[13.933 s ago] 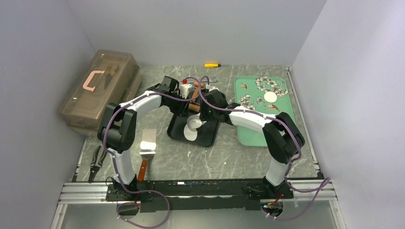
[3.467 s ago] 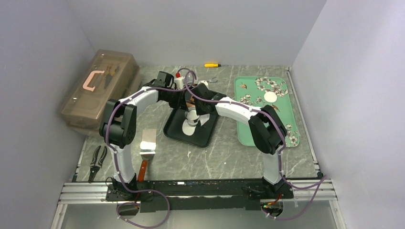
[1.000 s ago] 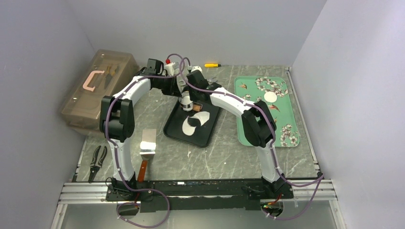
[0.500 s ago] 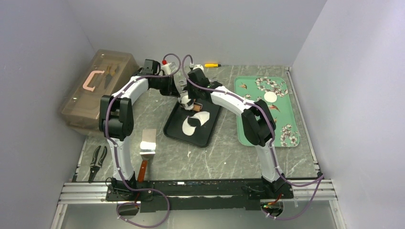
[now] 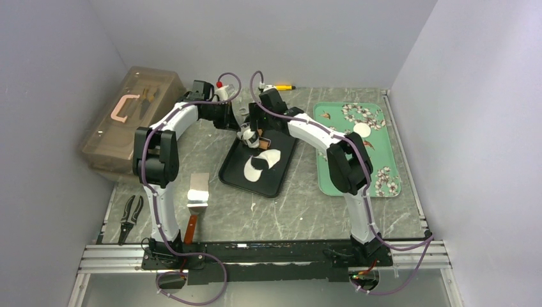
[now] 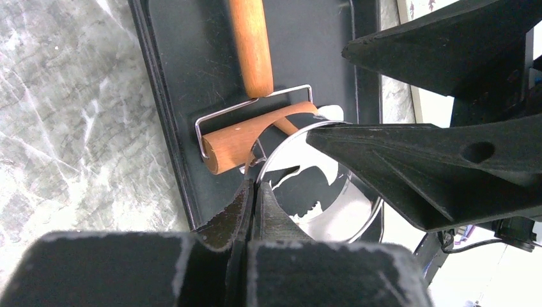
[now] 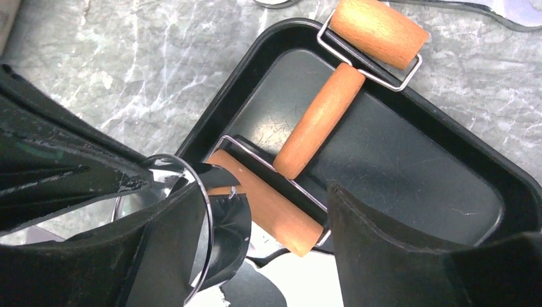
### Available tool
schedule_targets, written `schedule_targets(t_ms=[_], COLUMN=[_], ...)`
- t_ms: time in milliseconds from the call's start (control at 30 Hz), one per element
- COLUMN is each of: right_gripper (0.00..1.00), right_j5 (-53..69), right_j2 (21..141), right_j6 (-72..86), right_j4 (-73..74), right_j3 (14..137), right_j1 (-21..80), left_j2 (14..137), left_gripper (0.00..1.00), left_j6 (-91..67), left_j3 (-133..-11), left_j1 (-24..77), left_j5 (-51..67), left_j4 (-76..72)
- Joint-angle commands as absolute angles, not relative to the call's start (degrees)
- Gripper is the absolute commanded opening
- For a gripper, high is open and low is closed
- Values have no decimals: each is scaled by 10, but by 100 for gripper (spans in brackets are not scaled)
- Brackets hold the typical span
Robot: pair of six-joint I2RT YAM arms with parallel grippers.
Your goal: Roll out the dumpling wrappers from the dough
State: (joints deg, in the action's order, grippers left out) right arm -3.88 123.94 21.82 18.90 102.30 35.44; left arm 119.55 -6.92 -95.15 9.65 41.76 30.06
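Note:
The dough (image 5: 259, 165) is a flat white sheet with a round hole cut in it, lying on the black tray (image 5: 233, 176). It also shows in the right wrist view (image 7: 307, 281). One white wrapper (image 5: 362, 130) lies on the green floral tray (image 5: 339, 173). My left gripper (image 5: 245, 132) (image 6: 255, 187) is shut on the rim of the shiny metal ring cutter (image 6: 319, 185) (image 7: 192, 211) above the tray's far end. My right gripper (image 5: 259, 126) (image 7: 262, 192) is open, its left finger beside the ring. The wooden roller (image 7: 313, 121) (image 6: 252, 45) lies on the tray below both grippers.
A translucent brown toolbox (image 5: 131, 118) stands at the far left. A metal scraper (image 5: 197, 192) and pliers (image 5: 131, 217) lie near the front left. A yellow marker (image 5: 284, 87) lies by the back wall.
The ring cutter has come off the dough and gone to the tray's far end, leaving a round hole in the sheet. My right wrist has shifted slightly right in the last half second.

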Motion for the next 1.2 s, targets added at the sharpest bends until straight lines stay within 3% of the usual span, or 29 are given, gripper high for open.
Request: schedule_targets(t_ms=[0,133,333,567,633,700,1000,1167], right_gripper=[73,89,91,91,93,99,99,97], right_j5=[-17,-12,-4,134,254,300,342,417], right_j2=[1160,1090,1026,871,879,912,1071,1130], right_j6=[194,159,89,-165,-245,-283,-392,-393], right_j4=[112,36,-38,-296,-277,-270,-392,-372], right_j3=[984,906,823,528,503,498,555,617], right_j1=[348,349,363,493,521,548,644,654], left_j2=[1187,1189,1184,1174,1175,1175,1175,1177], left_gripper=[0,0,0,0,0,0,0,0], left_j6=[-70,-68,-68,-62,-61,-61,-55,-54], left_j3=[-967,-967,-958,-956,-956,-956,-952,-953], left_j1=[93,93,93,93,93,93,92,92], left_j5=[437,433,430,420,419,418,411,411], left_j4=[310,312,308,309,309,310,313,311])
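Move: The spatula lies on the table about 33 cm back from the right hand, 22 cm to its left and some 10 cm lower. The cutter, its rim held in the left fingers, is about 3 cm back and 5 cm left of the right hand. The rolling pin's middle is 4 cm ahead, in line sideways, and the dough sheet 13 cm back, also in line. From the left hand the spatula is roughly 31 cm back and 14 cm left. The right hand leaves the cutter to the left hand, which keeps its rim pinched and stays practically in place, and rises about 10 cm before sweeping back over the tray and dough, then back, left and down towards the spatula, ending some 33 cm back and 15 cm left of its start. On the way its wrist swings nearly 90 degrees counter-clockwise and tips up until the fingers point left and only slightly down, while they spread from mostly open to fully open, not yet touching the spatula. ##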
